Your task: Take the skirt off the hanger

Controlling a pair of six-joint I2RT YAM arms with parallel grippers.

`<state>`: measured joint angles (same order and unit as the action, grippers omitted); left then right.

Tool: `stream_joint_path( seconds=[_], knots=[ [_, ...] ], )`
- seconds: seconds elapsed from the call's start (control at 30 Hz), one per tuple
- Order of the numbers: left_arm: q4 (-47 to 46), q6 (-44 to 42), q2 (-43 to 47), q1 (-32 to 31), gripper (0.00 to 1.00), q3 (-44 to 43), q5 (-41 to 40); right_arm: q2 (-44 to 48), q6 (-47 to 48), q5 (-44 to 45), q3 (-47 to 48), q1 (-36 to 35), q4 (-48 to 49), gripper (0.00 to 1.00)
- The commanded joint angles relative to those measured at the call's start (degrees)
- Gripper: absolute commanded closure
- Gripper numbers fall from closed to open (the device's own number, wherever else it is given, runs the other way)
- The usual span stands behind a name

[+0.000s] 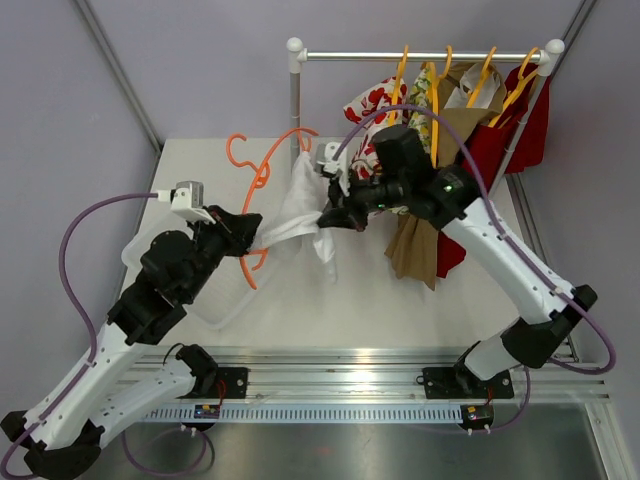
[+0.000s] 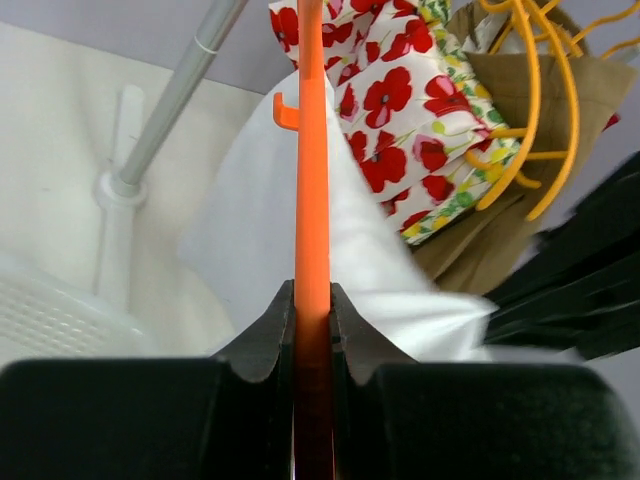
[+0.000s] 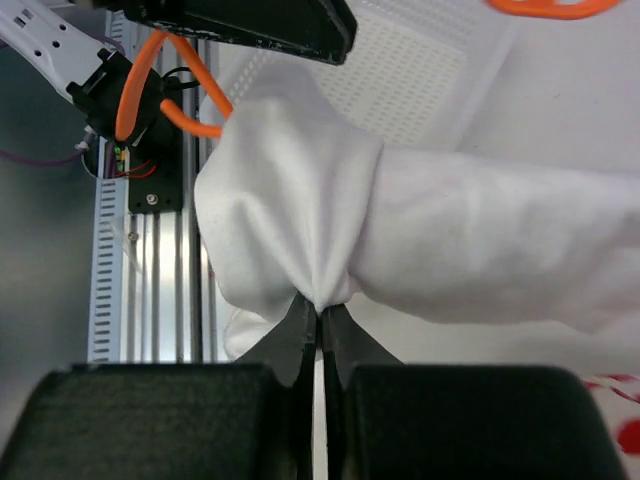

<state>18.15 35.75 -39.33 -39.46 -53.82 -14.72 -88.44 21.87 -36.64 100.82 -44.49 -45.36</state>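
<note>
A white skirt (image 1: 300,205) hangs on an orange hanger (image 1: 262,175) held over the table. My left gripper (image 1: 243,232) is shut on the hanger's bar (image 2: 312,180); the skirt (image 2: 250,200) drapes on both sides of the bar. My right gripper (image 1: 332,215) is shut on a pinched fold of the white skirt (image 3: 330,220), at the skirt's right side. In the right wrist view the orange hanger (image 3: 150,80) shows at the upper left behind the cloth.
A clothes rail (image 1: 420,55) at the back holds several yellow hangers with a red-flowered garment (image 1: 375,100), a tan one (image 1: 415,245) and a red one (image 1: 515,135). The rail's post (image 1: 294,95) stands just behind the skirt. A white perforated basket (image 1: 225,300) lies under my left arm.
</note>
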Motion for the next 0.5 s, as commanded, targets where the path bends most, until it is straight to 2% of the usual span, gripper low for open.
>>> stream_joint_path(
  seconds=[0.0, 0.07, 0.27, 0.47],
  knots=[
    [2.84, -14.87, 1.36, 0.0, 1.0, -0.06, -4.7, 6.26, 11.44, -5.18, 6.93, 6.07, -10.43, 1.0],
    [6.26, -18.77, 1.62, 0.0, 1.0, 0.38, -7.23, 7.93, 14.76, -7.64, 7.64, 9.05, -12.89, 1.0],
    [7.43, -27.21, 6.45, 0.0, 1.0, 0.65, -11.12, 9.69, 18.03, -10.02, 3.7, 9.6, -16.69, 1.0],
    [5.84, -29.86, 10.15, 0.0, 1.0, -0.84, -6.82, 8.29, 16.98, -8.46, -4.74, 9.6, -11.69, 1.0]
  ],
)
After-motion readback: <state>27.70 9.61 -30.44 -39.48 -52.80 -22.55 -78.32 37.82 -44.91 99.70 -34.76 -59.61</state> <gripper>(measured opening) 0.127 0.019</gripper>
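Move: Each hand already has its grip: the left on the orange hanger, the right on the white skirt stretched between them. From the left hand, the skirt's middle lies about 11 cm right, 4 cm ahead and slightly lower; the white basket is some 9 cm left, 5 cm back and 28 cm below. From the right hand, the skirt's middle is about 5 cm left, 1 cm ahead and 5 below, the hanger's middle 11 left and 4 ahead, roughly level, and the flowered garment 9 right and 16 ahead. The hands pull apart: the right, still pinching the white skirt shut in its fingers, snatches it about 8 cm right and 6 cm up, away from the hanger, then stops going sideways, eases back a little and sinks some 4 cm. Meanwhile the left keeps its hold on the orange hanger and carries it about 6.5 cm left, away from the skirt, dipping before it starts to rise again and drawing slightly back, while its wrist rolls some 25 degrees so that the hand's left side lifts. ##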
